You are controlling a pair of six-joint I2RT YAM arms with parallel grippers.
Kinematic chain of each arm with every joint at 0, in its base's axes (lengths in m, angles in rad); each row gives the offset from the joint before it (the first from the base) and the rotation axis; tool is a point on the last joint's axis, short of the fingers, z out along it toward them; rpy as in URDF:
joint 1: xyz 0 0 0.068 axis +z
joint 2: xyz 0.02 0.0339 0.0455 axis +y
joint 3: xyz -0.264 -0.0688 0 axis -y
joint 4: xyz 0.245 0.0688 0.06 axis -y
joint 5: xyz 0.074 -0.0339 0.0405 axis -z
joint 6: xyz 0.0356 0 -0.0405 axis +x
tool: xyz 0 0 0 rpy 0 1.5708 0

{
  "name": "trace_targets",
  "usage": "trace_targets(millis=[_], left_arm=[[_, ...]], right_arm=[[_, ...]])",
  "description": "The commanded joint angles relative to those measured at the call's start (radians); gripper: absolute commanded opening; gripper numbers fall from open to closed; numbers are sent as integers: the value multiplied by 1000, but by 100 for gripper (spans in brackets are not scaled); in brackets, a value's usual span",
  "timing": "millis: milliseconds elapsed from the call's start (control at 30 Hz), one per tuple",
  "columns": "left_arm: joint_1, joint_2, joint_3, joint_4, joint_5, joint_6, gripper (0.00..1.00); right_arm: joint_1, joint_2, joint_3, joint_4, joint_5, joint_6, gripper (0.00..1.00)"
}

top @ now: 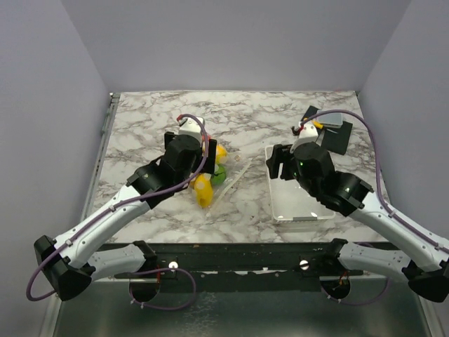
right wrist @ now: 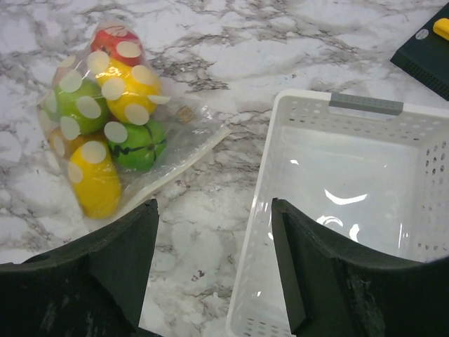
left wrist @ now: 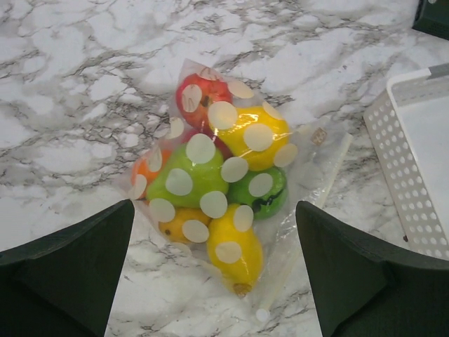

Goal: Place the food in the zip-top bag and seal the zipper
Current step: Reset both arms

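The zip-top bag (left wrist: 302, 158), clear with white dots, lies on the marble table (left wrist: 84, 84). The food (left wrist: 210, 175) is packed inside it: several red, yellow, green and orange pieces. The zipper (left wrist: 330, 175) is a pale strip along the bag's right edge, and I cannot tell whether it is pressed together. My left gripper (left wrist: 214, 203) hangs open above the bag, touching nothing. My right gripper (right wrist: 215, 201) is open over the left rim of the white basket and holds nothing. The right wrist view shows the bag (right wrist: 175, 133), the food (right wrist: 105, 126) and the zipper (right wrist: 182, 163) to its left.
A white slotted basket (top: 270, 189) with a grey handle (right wrist: 366, 104) stands right of the bag; its rim (right wrist: 256, 232) lies under the right gripper. A dark flat object (top: 333, 133) sits at the back right. Grey walls close in the table.
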Motion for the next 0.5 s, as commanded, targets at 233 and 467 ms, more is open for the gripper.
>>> trace_targets(millis=[233, 467], left_arm=[[328, -55, -78, 51, 277, 9, 99], [362, -155, -181, 123, 334, -32, 99]], right_arm=[[-408, -19, 8, 17, -432, -2, 72], [-458, -202, -106, 75, -457, -36, 74]])
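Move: The filled bag lies roughly 18 cm below the left hand, about 5 cm ahead of it and 3 cm to its right; the empty basket is level with that hand, some 35 cm to its right. From the right hand the basket's middle is about 2 cm ahead, 9 cm to the right and 17 cm below, the bag some 6 cm ahead and 22 cm to the left, and the cutting board about 22 cm ahead and 19 cm to the right. Both empty hands swing apart towards their own sides: the left goes about 7 cm left with a little forward, sinking some 3 cm late on as it slides off to the bag's left, turning about 10 degrees counter-clockwise, fingers wide open. The right travels about 7 cm right across the basket, first reaching forward some 4 cm and then easing slightly back, rolling its left side up by about 10 degrees, with its fingers still part-open. ##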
